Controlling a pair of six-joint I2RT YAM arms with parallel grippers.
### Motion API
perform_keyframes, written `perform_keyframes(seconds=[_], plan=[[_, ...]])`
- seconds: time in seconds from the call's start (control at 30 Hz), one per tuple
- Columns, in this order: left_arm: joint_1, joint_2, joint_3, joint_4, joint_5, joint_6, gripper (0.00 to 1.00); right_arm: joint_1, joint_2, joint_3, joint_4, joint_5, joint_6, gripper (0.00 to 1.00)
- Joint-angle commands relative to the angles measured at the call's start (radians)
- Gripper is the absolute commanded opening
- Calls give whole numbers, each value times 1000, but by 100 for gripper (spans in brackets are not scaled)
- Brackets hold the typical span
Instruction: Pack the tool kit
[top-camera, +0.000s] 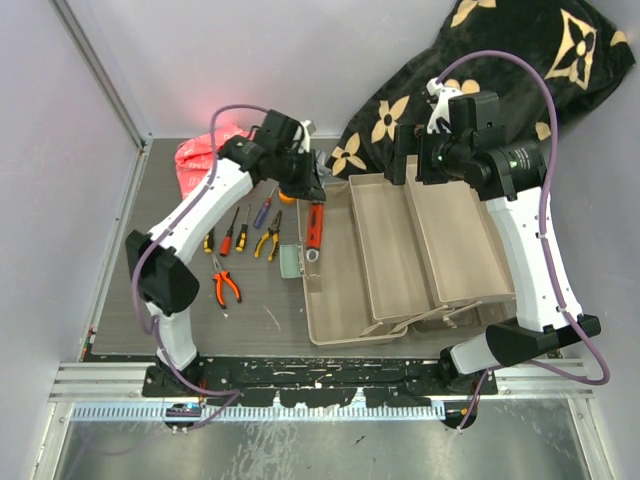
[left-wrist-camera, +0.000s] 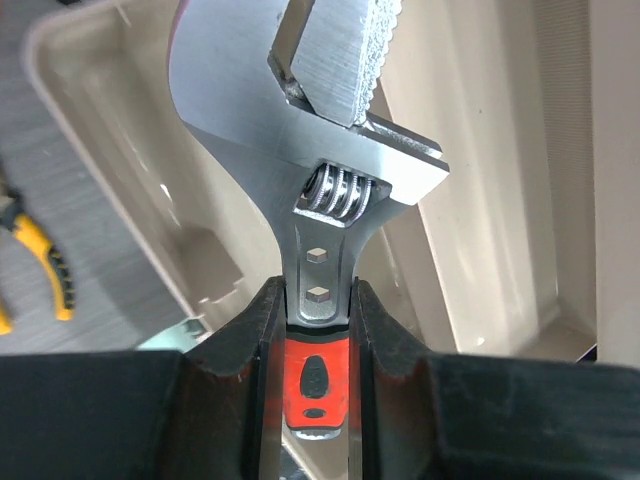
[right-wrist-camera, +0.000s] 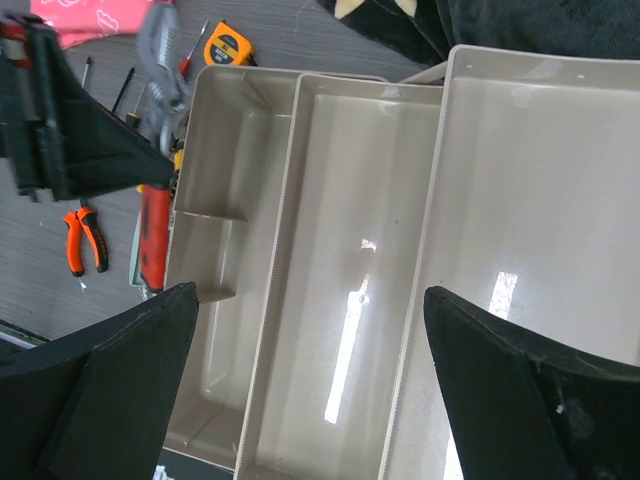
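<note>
The beige toolbox (top-camera: 330, 300) lies open with its trays (top-camera: 455, 235) spread to the right. My left gripper (top-camera: 306, 192) is shut on the red wrench (top-camera: 316, 225) and holds it over the toolbox's left edge. In the left wrist view the pads (left-wrist-camera: 255, 345) clamp the wrench (left-wrist-camera: 318, 270) where its steel neck meets the red handle, and the gripper (left-wrist-camera: 318, 335) looks down into the box (left-wrist-camera: 480, 200). My right gripper (top-camera: 408, 160) hangs open above the trays' far end; its fingers (right-wrist-camera: 120, 380) have nothing between them, the gripper (right-wrist-camera: 310, 390) facing the trays (right-wrist-camera: 340, 250).
Orange pliers (top-camera: 225, 287), yellow pliers (top-camera: 267, 240) and screwdrivers (top-camera: 230, 232) lie on the mat left of the box. An orange tape measure (right-wrist-camera: 228, 45) sits near the box's far corner. A red bag (top-camera: 205, 158) and a black flowered blanket (top-camera: 500, 70) lie behind.
</note>
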Motion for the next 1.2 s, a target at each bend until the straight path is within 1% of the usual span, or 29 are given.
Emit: perform_keyframes(seconds=[0.0,0.07,0.17,0.27,0.63,0.87,1.17], plan=[[-40,2,46,102,31,-151,0,-3,-51,-1,-13,36,20,100],[-62,2,14,109,23,-211,0,-3,-65,-14,-22,47,25,100],[-90,-19,-63,177,-4,-288,0,-3,-89,-43,-24,56,39,100],[-116,-30,-121,207,-28,-348,0,-3,-109,-70,-23,61,47,100],[-199,-13,-265,220,-79,-460,0,-3,-131,-85,-39,71,54,100],[-249,66,-254,225,-95,-504,0,-3,-156,-112,-44,77,56,100],[-276,223,-147,187,-164,-499,0,-4,-187,-128,-65,94,56,100]])
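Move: The left hand holds the wrench by its neck, and the middle of the toolbox's lower tray lies about 9 cm back, 6 cm right and 21 cm below it. The middle tray is some 8 cm back, 20 cm right and 12 cm down; the yellow-black pliers lie level, 11 cm left, and the tape measure 11 cm ahead, 6 cm left, both on the table. From the right hand, the lower tray is about 5 cm back, 20 cm left and 32 cm down. Down some 16 cm, and 8 to 9 cm both back and to the right, the left hand carries the wrench into the lower tray, fingers tipping about 25 degrees towards straight down while keeping their grip. The backward drift dies out near the end, leaving a steeper drop with a further slide right. The open, empty right hand eases about 5 cm back and right above the trays. ##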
